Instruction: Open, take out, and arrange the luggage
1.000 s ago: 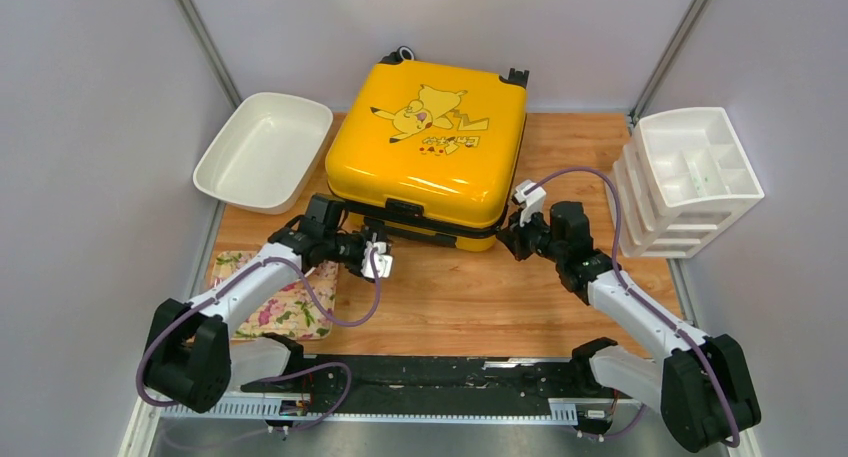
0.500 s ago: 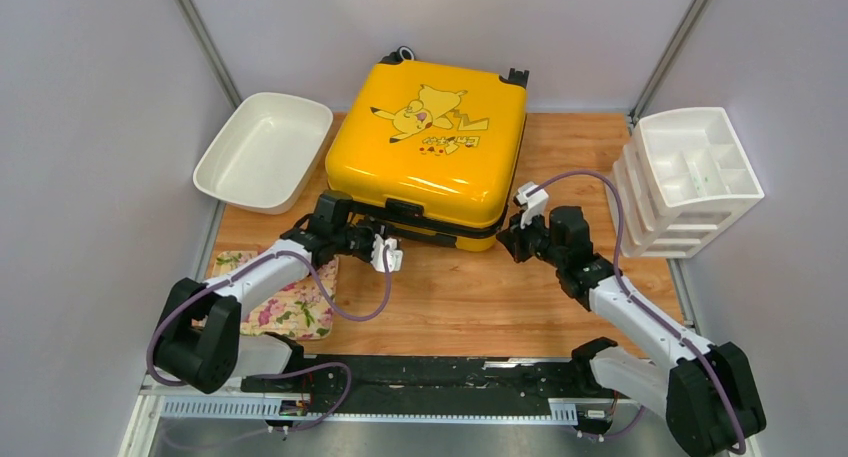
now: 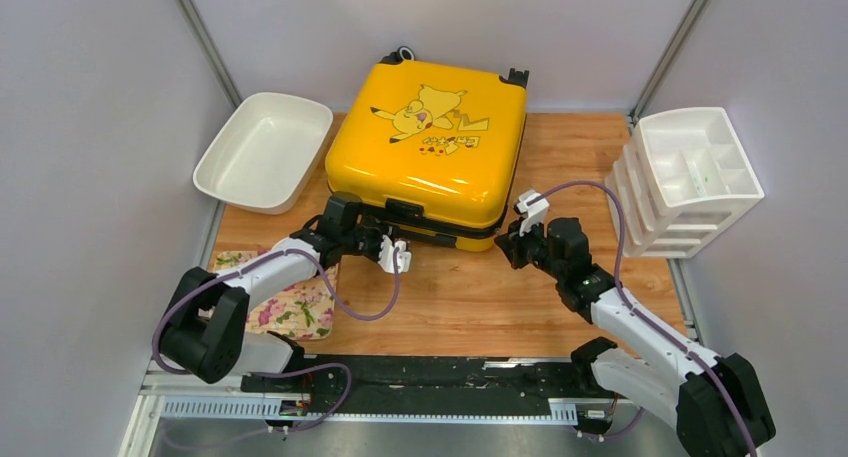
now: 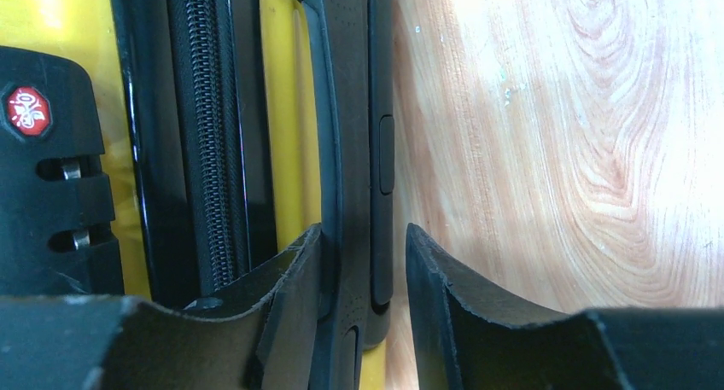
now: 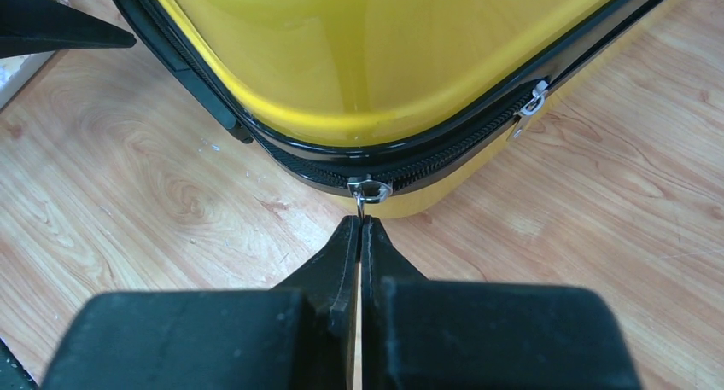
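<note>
The yellow luggage [image 3: 430, 147] lies flat and closed at the back of the table, cartoon print up. My left gripper [image 3: 385, 239] is at its front edge. In the left wrist view my left gripper [image 4: 363, 245] straddles the black side handle [image 4: 350, 108]: the left finger touches it and a gap shows at the right finger. The black zipper [image 4: 198, 134] and lock [image 4: 43, 168] lie to the left. My right gripper [image 3: 503, 245] is at the front right corner. In the right wrist view my right gripper [image 5: 360, 224] is shut on the metal zipper pull [image 5: 367, 189].
A white basin [image 3: 262, 152] stands left of the luggage and a white drawer organizer [image 3: 690, 177] at the right edge. A floral cloth [image 3: 285, 302] lies under my left arm. A second zipper slider [image 5: 534, 100] sits further along the side.
My left arm has slid right along the luggage's front edge and its jaws have narrowed around the handle. My right gripper has shifted slightly toward me, still shut.
</note>
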Tool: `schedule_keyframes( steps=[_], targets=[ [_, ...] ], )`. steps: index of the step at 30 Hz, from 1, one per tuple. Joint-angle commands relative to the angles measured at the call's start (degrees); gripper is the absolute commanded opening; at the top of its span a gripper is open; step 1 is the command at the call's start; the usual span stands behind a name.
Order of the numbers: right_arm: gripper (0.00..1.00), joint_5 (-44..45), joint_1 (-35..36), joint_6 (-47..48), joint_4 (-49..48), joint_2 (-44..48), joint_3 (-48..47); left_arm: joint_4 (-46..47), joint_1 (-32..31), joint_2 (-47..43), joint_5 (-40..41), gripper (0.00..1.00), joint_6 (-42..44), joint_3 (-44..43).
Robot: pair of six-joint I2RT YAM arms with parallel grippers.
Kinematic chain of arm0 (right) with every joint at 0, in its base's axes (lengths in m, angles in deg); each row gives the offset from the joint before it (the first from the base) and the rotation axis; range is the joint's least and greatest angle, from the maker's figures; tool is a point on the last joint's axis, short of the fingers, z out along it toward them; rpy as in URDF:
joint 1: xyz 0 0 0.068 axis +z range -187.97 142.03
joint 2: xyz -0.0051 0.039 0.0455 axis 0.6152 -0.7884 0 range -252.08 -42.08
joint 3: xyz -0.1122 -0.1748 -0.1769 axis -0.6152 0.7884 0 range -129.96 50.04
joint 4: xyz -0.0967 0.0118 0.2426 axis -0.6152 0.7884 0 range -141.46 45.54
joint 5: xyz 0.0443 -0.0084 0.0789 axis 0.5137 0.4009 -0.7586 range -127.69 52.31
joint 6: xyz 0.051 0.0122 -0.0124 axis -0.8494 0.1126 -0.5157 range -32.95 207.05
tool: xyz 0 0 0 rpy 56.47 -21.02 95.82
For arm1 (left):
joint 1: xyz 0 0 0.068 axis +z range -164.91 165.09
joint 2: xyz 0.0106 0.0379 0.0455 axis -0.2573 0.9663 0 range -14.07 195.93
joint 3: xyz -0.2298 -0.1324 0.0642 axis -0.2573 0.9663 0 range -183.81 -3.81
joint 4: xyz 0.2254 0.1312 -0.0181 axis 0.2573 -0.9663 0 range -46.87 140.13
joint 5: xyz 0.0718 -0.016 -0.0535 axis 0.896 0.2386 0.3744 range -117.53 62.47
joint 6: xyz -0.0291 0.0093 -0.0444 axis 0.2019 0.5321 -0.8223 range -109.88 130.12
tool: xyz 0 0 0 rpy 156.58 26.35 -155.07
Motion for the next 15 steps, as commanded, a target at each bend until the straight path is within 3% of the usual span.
schedule_keyframes(
  steps=[1, 8, 12, 15],
  targets=[
    [0.00, -2.7, 2.2, -3.9, -3.1, 3.3, 1.5, -2.2, -2.0, 2.1, 0.2, 0.46, -1.5, -0.6],
    [0.00, -1.2, 2.8, -7.6, -1.0, 4.7, 1.5, -4.3, -4.4, 4.4, 0.2, 0.28, -3.5, -2.4],
    [0.00, -1.1, 3.3, -9.3, 0.2, 6.2, 1.7, -4.2, -6.1, 5.3, 0.5, 0.03, -4.0, -2.3],
    [0.00, -0.3, 4.0, -10.2, 0.3, 6.9, 1.9, -3.2, -8.2, 6.2, 1.4, 0.00, -6.5, -2.6]
  ],
)
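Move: The left hand's half-open fingers already straddle the suitcase's front side handle, whose middle is about 3 cm to the right and 1 cm lower. From that hand, the front latch stands some 3 cm farther out, 2 cm right and 5 cm up. The right hand already holds the zipper pull, 1 cm ahead and 1 cm left; the second zip slider is about 6 cm ahead and 2 cm right, the handle's middle about 16 cm left, 1 cm ahead and 4 cm below. The left fingers close almost fully and pinch the handle bar between their tips, while that hand eases about 1 cm to the right along the handle and stays at its height. Still gripping the zipper pull, the right hand draws back roughly 1 cm from the suitcase's front corner, its wrist rolling slightly. ##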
